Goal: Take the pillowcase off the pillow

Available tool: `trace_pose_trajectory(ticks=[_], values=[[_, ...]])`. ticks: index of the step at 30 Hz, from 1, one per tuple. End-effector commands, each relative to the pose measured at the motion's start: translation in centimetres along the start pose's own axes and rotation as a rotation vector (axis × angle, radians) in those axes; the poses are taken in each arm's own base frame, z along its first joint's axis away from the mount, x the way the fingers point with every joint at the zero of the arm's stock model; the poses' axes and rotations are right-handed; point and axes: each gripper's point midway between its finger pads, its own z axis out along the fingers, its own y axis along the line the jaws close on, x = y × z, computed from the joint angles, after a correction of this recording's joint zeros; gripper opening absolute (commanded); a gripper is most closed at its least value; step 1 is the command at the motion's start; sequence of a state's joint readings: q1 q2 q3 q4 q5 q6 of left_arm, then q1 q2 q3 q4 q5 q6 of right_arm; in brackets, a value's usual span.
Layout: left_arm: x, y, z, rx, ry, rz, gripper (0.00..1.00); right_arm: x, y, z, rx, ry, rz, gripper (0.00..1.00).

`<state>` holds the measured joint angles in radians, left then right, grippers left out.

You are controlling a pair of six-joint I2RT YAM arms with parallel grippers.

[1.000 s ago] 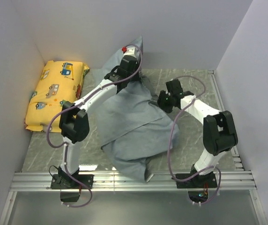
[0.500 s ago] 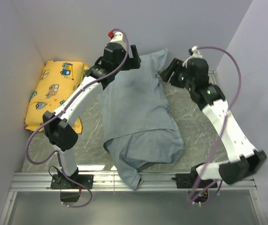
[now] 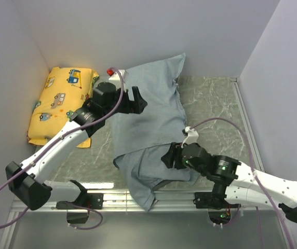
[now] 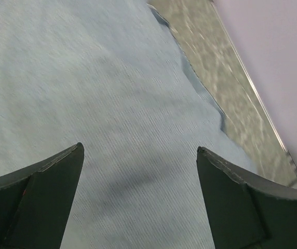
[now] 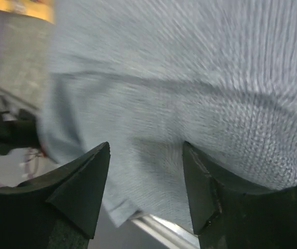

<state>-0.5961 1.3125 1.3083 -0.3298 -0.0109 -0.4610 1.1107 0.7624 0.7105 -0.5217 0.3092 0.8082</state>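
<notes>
The pillowcase (image 3: pixel 156 116) shows only its blue-grey side. It lies stretched from the back wall to the near rail, with a thick bulge at its near end (image 3: pixel 148 166). The white pillow does not show in any view. My left gripper (image 3: pixel 137 100) is open and empty just over the left edge of the fabric. In the left wrist view (image 4: pixel 138 149) the fabric (image 4: pixel 86 93) fills the space between the fingers. My right gripper (image 3: pixel 168 156) is open and close against the right side of the bulge. In the right wrist view (image 5: pixel 146 146) the fabric (image 5: pixel 190 78) fills the frame.
A yellow pillow printed with cartoon vehicles (image 3: pixel 60 104) lies against the left wall. Grey walls close in the back and both sides. An aluminium rail (image 3: pixel 138 199) runs along the near edge, and the fabric's tip hangs over it. Marbled tabletop (image 3: pixel 216 114) shows to the right.
Both grippers have left the far end of the fabric. The left drew back toward the near left. The right arm swung down to the near bulge. The fabric stays stretched to the back wall.
</notes>
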Motion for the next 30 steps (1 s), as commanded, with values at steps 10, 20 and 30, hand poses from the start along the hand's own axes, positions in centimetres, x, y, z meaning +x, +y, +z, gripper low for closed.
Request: trace_pose_trajectory(ticks=[10,20,30], values=[[6.5,-5.7,-0.7,0.114,0.113,0.083,0.95,-11.3,-8.5,4.9,0.228,-0.261,0.200,0.00],[8.2,-6.2,4.7,-0.001,0.136,0.191,0.98,-18.8,-9.7,5.5,0.298,-0.311,0.190,0.00],[5.5,-0.4,5.7,-0.361,0.022,0.253,0.67,-16.8,-13.7,4.3,0.372,-0.302,0.218,0.00]])
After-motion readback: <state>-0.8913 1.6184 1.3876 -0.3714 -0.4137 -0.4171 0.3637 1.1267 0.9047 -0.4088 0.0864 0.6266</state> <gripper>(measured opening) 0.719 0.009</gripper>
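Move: The loose cloth my right hand will pinch lies about 4 cm ahead of it and 5 cm below, just on the near side of the fold edge, which crosses roughly 8 cm ahead. The hanging tail is some 14 cm to the left and 9 cm back, while the pillow body lies about 28 cm ahead and 9 cm left. From my open left hand, the middle of the fold edge is some 13 cm back, 9 cm right and 16 cm below. I dip my right hand about 5 cm onto the near cloth, shut its fingers on a pinch, and drag it forward and to the right, some 17 cm farther out altogether, turning clockwise. My left hand swings back, right and down, then forward again, ending about 10 cm lower over the bunched cloth beside that pinch, its left side rolled up 20 degrees and its fingers starting to close around a ridge. ##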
